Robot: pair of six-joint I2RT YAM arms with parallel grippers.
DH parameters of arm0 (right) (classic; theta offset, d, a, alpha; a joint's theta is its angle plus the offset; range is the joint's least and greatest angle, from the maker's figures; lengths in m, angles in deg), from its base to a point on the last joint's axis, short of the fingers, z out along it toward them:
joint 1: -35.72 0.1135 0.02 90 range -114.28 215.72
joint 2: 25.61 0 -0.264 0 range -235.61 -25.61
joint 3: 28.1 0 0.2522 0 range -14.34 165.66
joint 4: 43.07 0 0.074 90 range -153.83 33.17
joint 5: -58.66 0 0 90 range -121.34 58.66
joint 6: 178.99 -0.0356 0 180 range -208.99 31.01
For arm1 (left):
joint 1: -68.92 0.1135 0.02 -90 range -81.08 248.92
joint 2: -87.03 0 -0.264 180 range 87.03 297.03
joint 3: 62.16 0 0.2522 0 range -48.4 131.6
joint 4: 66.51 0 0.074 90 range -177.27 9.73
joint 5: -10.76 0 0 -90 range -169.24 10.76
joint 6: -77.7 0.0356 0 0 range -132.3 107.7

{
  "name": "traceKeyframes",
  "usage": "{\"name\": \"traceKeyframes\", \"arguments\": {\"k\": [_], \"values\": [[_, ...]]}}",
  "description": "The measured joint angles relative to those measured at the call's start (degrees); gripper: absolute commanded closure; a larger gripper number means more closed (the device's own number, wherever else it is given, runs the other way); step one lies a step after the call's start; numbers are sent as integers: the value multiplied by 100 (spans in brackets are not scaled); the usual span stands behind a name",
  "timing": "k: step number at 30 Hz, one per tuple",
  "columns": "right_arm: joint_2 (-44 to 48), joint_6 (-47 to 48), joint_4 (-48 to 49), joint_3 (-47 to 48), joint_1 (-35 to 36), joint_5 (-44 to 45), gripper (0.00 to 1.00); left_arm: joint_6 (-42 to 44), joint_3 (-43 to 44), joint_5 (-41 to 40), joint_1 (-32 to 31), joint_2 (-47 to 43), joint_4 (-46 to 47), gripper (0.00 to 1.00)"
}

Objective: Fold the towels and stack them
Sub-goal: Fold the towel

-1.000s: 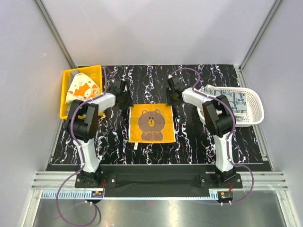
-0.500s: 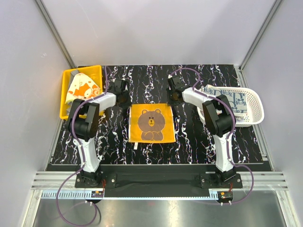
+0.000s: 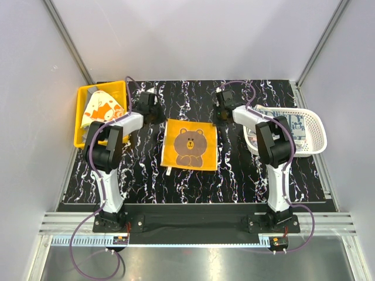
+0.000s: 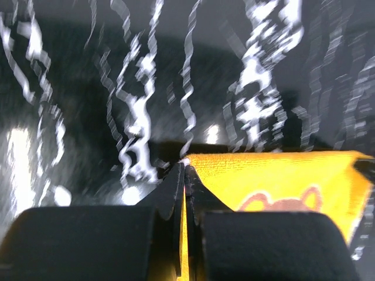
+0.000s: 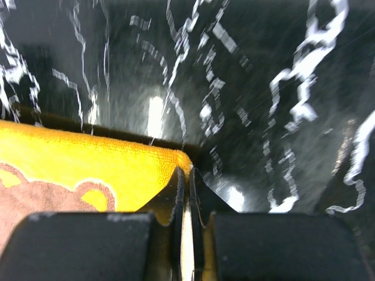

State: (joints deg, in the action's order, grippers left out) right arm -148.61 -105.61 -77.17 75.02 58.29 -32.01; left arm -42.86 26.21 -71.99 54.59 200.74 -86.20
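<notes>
An orange-yellow towel [image 3: 190, 144] with a brown bear on it lies spread on the black marbled mat [image 3: 246, 172]. My left gripper [image 3: 157, 116] is shut on its far left corner. In the left wrist view that gripper [image 4: 184, 167] pinches the cloth's edge and the towel [image 4: 275, 175] stretches off to the right. My right gripper [image 3: 220, 117] is shut on the far right corner, and in the right wrist view it [image 5: 188, 172] clamps the towel [image 5: 88, 164]. An orange-white towel [image 3: 102, 108] lies in the yellow bin. A blue-white patterned towel [image 3: 287, 123] lies in the white basket.
The yellow bin [image 3: 81, 132] stands at the mat's far left. The white slotted basket [image 3: 316, 140] stands at the right, partly over the mat's edge. Grey walls close in the back and both sides.
Both grippers have closed on the bear towel's far corners and moved away from the arm bases. The towel has slid with them, a little further back and to the right.
</notes>
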Motion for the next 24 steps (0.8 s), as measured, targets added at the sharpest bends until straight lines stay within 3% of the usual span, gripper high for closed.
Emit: {"name": "traceKeyframes", "arguments": {"k": [10, 17, 24], "values": [[424, 15, 487, -2, -168, -55, 98, -142, 433, 195, 59, -39, 439, 100], [1545, -74, 1187, -1071, -155, -374, 98, -144, -310, 48, 72, -675, 413, 100], [2065, -229, 1526, -2133, 15, -520, 97, -205, -1095, -2, 70, -1473, 444, 100]]}}
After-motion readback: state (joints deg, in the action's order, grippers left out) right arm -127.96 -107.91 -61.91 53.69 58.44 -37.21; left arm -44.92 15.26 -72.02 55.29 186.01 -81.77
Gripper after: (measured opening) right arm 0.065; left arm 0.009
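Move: Both hands already pinch the far corners of the yellow bear towel, about 18 cm apart. From the left hand, the left near corner, where its corner is headed, lies some 20 cm back, 2 cm left and 3 cm down; a white tag sits right beside it, 22 cm back and 1 cm right. The right near corner lies some 20 cm back of the right hand, 1 cm right; the white basket's middle is 28 cm right, 3 cm back. Still pinching the towel's two far corners, both shut grippers drag it forward about 3 cm while lifting, then turn back towards the near edge, ending 3–4 cm behind where they began. The left hand rises some 6 cm; the right climbs about 9, then dips 2, its fingertips tilting outward by roughly 15 degrees. ##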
